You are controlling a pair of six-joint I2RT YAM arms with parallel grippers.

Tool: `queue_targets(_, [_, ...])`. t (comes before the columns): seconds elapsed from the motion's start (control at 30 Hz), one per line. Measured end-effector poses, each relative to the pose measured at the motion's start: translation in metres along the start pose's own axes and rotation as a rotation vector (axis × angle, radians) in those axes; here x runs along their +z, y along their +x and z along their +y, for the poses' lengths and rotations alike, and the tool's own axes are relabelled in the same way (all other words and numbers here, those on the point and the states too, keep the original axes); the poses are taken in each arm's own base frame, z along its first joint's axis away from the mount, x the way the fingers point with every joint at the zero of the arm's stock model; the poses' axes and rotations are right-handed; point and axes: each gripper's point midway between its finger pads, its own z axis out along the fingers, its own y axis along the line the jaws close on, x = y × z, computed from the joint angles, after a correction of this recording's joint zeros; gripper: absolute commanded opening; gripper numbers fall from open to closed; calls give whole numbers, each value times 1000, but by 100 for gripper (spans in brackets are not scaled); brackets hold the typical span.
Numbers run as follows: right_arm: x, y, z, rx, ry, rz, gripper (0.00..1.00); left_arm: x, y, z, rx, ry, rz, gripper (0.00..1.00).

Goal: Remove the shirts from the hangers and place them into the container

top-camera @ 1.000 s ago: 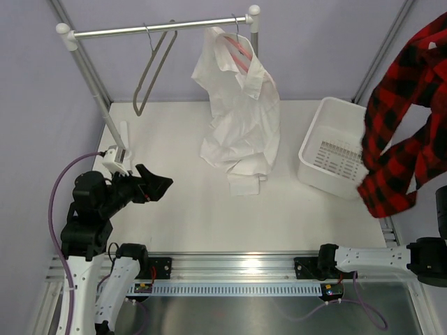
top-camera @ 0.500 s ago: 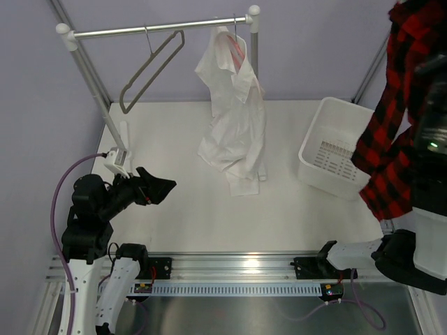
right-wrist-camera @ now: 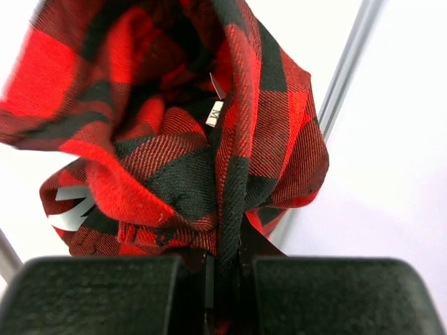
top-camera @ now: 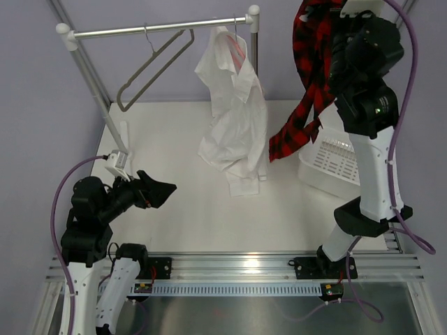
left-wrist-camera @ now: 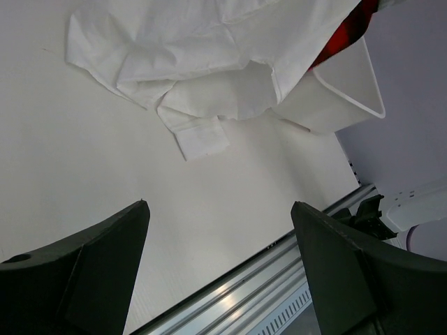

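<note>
The red-and-black plaid shirt (top-camera: 307, 77) hangs in the air from my raised right gripper (right-wrist-camera: 227, 262), which is shut on a fold of its cloth (right-wrist-camera: 230, 174). Its lower end dangles just left of the white container (top-camera: 328, 167) at the right of the table. The white shirt (top-camera: 234, 118) still hangs on the pink hanger (top-camera: 237, 47), its hem resting on the table. The grey hanger (top-camera: 150, 70) hangs bare on the rail. My left gripper (top-camera: 164, 188) stands open low at the near left, holding nothing. The left wrist view shows the white shirt (left-wrist-camera: 209, 56) and the container (left-wrist-camera: 349, 91) beyond its fingers.
A silver rail (top-camera: 160, 28) with white knobs spans the back, on a slanted post (top-camera: 98, 91) at the left and a post (top-camera: 253, 42) beside the white shirt. A metal mounting rail (top-camera: 237, 269) runs along the near edge. My right arm (top-camera: 370, 160) stands tall over the container.
My right arm has swung up and to the left from the right edge, carrying the plaid shirt to hang beside the container. The grey hanger has swung a little. The left arm has barely moved.
</note>
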Motion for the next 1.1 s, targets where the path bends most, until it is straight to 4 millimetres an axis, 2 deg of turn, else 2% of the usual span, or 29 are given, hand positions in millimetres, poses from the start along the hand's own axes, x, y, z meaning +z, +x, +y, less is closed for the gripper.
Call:
queue_targets(0.17, [-30, -78, -54, 162, 68, -221, 0, 5, 3, 6, 0, -16, 32, 87])
queue_targets(0.3, [-59, -119, -99, 227, 140, -362, 0, 7, 6, 9, 5, -24, 51, 87])
queue_targets(0.43, [-68, -134, -130, 228, 225, -430, 0, 8, 9, 11, 17, -21, 61, 87])
queue_targets(0.57, [-61, -120, -145, 182, 287, -405, 0, 12, 18, 20, 11, -34, 91, 87])
queue_targets(0.67, [-48, -90, -142, 142, 292, -339, 0, 13, 23, 23, 2, -37, 104, 87])
queue_targets(0.73, [-38, -57, -135, 117, 279, -268, 0, 14, 23, 21, -2, -29, 105, 87])
queue_targets(0.83, [-26, 12, -116, 102, 248, -133, 0, 14, 22, 17, -4, -11, 98, 87])
queue_targets(0.9, [-17, 64, -98, 104, 223, -25, 0, 14, 21, 16, -9, -3, 96, 87])
queue_targets(0.97, [-12, 107, -81, 107, 202, 67, 0, 13, 21, 14, -10, 2, 96, 87])
queue_targets(1.03, [-11, 149, -66, 113, 179, 168, 0, 11, 21, 13, -6, 7, 91, 88])
queue_targets(1.1, [-16, 183, -56, 134, 172, 255, 0, 9, 22, 11, -1, 9, 86, 88])
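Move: Below and to the right of the right hand, which already holds the red plaid shirt high up, is the white container: about 12 cm right, 7 cm farther out and some 54 cm down. The rack's right post stands roughly 22 cm left and 10 cm ahead of that hand, the white shirt about 32 cm left and 5 cm ahead. From the left hand the container is around 70 cm right, 31 cm ahead and 21 cm lower. Swinging the red plaid shirt back, up and right, the right hand draws about 13 cm back and 13 cm up with the fingertips tilting up some 30 degrees, then sweeps forward and down about 30 cm towards the container, tipping down past its first angle. Its fingers keep their pinch throughout. The open left hand sinks about 3 cm. ##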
